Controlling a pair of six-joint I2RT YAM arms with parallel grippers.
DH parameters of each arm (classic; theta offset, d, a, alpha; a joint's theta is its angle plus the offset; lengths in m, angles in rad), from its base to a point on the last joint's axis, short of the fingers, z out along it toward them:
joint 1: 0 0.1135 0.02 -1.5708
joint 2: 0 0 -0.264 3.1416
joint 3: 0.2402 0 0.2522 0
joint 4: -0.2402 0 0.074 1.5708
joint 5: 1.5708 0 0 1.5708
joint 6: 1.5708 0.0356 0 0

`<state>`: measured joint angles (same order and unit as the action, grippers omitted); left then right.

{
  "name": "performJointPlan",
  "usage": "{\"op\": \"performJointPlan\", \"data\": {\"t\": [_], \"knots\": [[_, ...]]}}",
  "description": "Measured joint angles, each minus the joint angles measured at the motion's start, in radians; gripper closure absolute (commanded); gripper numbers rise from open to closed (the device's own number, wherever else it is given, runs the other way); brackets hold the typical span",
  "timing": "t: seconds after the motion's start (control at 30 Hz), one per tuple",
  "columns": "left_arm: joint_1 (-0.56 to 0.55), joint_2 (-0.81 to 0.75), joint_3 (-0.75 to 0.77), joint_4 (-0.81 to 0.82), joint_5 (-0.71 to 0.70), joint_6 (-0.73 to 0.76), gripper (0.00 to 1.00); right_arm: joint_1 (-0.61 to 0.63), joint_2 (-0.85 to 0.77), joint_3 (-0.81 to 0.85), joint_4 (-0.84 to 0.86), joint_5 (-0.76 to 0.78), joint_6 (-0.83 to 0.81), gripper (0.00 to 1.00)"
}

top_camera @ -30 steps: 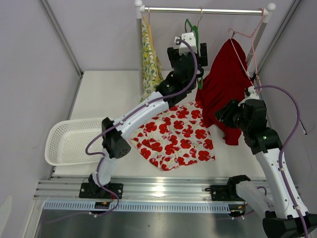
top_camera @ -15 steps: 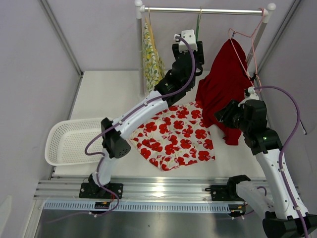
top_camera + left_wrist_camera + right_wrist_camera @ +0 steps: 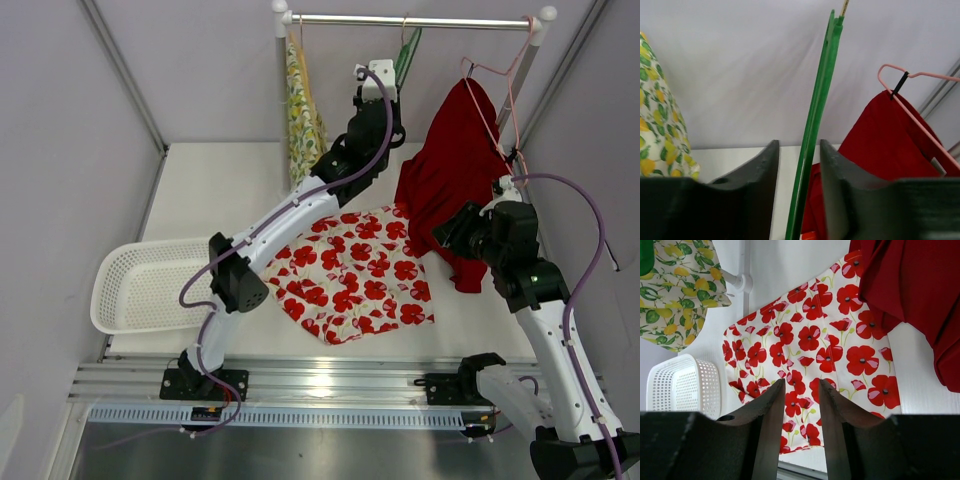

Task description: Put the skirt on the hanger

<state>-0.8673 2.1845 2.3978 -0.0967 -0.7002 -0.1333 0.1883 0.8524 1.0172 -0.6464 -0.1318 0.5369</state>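
Note:
The skirt (image 3: pixel 355 275), white with red poppies, lies flat on the table between the arms and also fills the right wrist view (image 3: pixel 810 350). A green hanger (image 3: pixel 407 52) hangs from the rail (image 3: pixel 450 21). My left gripper (image 3: pixel 385 95) is raised to it. In the left wrist view the hanger (image 3: pixel 815 130) runs edge-on between the fingers of the left gripper (image 3: pixel 799 144), with a gap on each side, so it is open. My right gripper (image 3: pixel 455 232) hovers above the skirt's right edge. It (image 3: pixel 801 382) is open with nothing between its fingers.
A red garment (image 3: pixel 450 170) hangs from a pink hanger (image 3: pixel 500 70) at the rail's right end, draping down to the table. A lemon-print garment (image 3: pixel 303 110) hangs at the left post. A white basket (image 3: pixel 140 285) sits at the table's left edge.
My left gripper has stayed at about the same height and its jaws have narrowed around the green hanger, which has swung up and now shows edge-on. The right arm has stayed still.

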Motion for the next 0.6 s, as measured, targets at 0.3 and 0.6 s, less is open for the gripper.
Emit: {"op": "performJointPlan", "data": {"t": [0.3,0.6], "knots": [[0.006,0.001,0.000,0.014,0.053,0.010,1.00,0.000,0.000,-0.002,0.000,-0.001,-0.015,0.62],[0.007,-0.004,0.000,0.068,0.109,0.063,1.00,-0.001,0.000,-0.004,0.001,-0.001,-0.018,0.63]]}}
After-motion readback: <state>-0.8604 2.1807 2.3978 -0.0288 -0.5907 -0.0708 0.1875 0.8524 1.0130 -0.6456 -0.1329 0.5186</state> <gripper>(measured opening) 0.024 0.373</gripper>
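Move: The green hanger hangs edge-on between the left hand's open fingers, its middle about 5 cm ahead, 1 cm right and 3 cm up. From that hand the lemon skirt hangs some 15 cm left, 2 cm ahead and 8 cm lower; the red skirt is about 18 cm right, 3 cm back and 16 cm lower. From the right hand the green hanger is roughly 25 cm ahead, 20 cm left and 18 cm up. The left fingers close and pinch the green hanger's frame, then the hand eases about 2 cm up, 1 cm right. ##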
